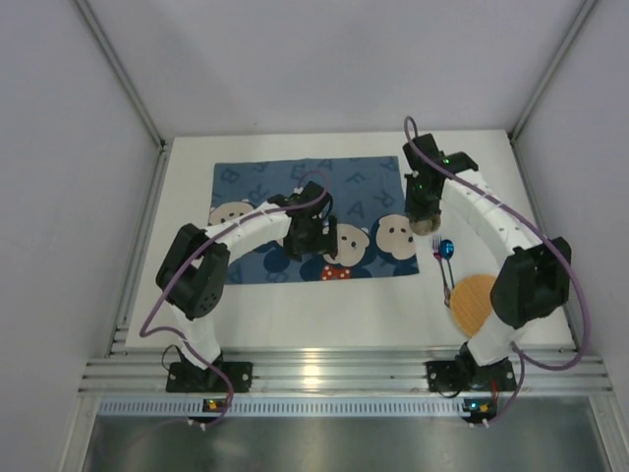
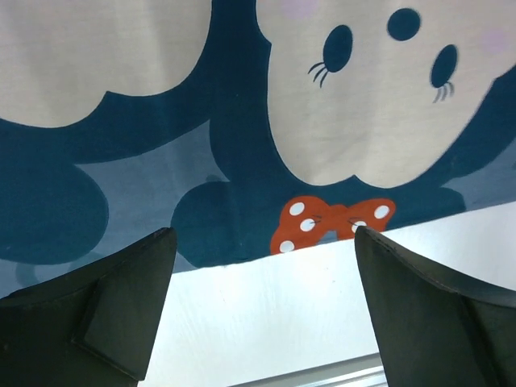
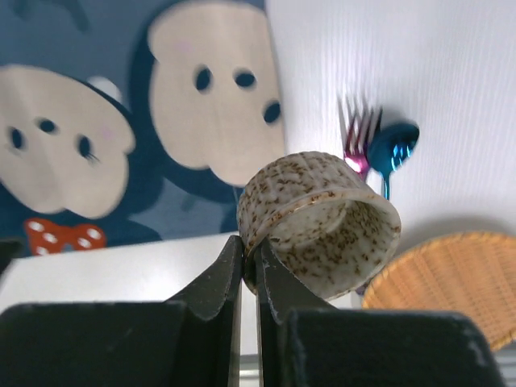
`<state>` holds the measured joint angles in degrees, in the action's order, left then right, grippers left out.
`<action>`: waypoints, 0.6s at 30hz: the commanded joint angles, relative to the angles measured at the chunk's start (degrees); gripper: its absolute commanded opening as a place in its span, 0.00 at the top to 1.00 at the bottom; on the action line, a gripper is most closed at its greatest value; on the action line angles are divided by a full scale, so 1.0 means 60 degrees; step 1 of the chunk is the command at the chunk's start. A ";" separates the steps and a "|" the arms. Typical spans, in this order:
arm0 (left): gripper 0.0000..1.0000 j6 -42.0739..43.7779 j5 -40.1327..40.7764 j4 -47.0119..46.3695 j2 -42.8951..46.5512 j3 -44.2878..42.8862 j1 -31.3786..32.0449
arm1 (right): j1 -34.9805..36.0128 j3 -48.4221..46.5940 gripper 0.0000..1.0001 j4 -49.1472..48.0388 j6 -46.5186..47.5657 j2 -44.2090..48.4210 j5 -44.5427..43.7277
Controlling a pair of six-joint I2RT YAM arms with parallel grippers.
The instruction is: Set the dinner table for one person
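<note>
My right gripper [image 3: 250, 256] is shut on the rim of a small brown-speckled ceramic cup [image 3: 322, 218], one finger inside and one outside, and holds it tilted in the air. From above, the cup [image 1: 425, 225] hangs by the right edge of the blue cartoon-print placemat [image 1: 256, 187], over the white dinner table [image 1: 344, 310]. My left gripper [image 1: 313, 246] hovers over the placemat's near edge. Its jaws stand wide open with nothing between them [image 2: 264, 235], above the red spotted bow [image 2: 330, 222] and bare tabletop [image 2: 266, 314].
A pink fork [image 3: 359, 137] and a blue spoon [image 3: 393, 149] lie side by side right of the placemat. A round woven wicker mat [image 1: 472, 300] sits nearer the right arm's base. A ribbed aluminium rail [image 1: 324, 374] runs along the near edge, and grey walls enclose the table.
</note>
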<state>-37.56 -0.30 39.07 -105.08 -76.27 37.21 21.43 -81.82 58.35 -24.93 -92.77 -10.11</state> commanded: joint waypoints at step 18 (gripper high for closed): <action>0.05 0.0723 0.0093 0.0359 -0.0741 0.0889 0.1370 | 0.0164 -0.8555 1.00 0.0354 0.0112 -0.7066 0.0718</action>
<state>-33.36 2.09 39.22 -110.13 -75.55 42.96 21.76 -128.18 59.68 -23.20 -134.80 -5.85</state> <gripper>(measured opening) 0.947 0.046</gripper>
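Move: The far right part of the placemat, where the cup pinched in the right hand is bound, lies about 18 cm ahead of that hand, 9 cm left and some 13 below. The mat's rightmost printed face is about 4 cm ahead of and 7 left of it, the fork and spoon some 6 back and 5 right. Under the open left hand, roughly 5 cm down and 1 cm back, runs the mat's front edge; the red bow lies about level, 5 cm right. The cup, still pinched by its rim, is carried by the right hand quickly forward about 17 cm and left 8, rising slightly past the printed face and then sinking some 7 cm towards the mat's far right part. The placemat's front part is met by the wide-open left fingers, which drop about 4 cm onto it and drag it back towards the base, travelling 3 cm back in all and turning slightly clockwise. ##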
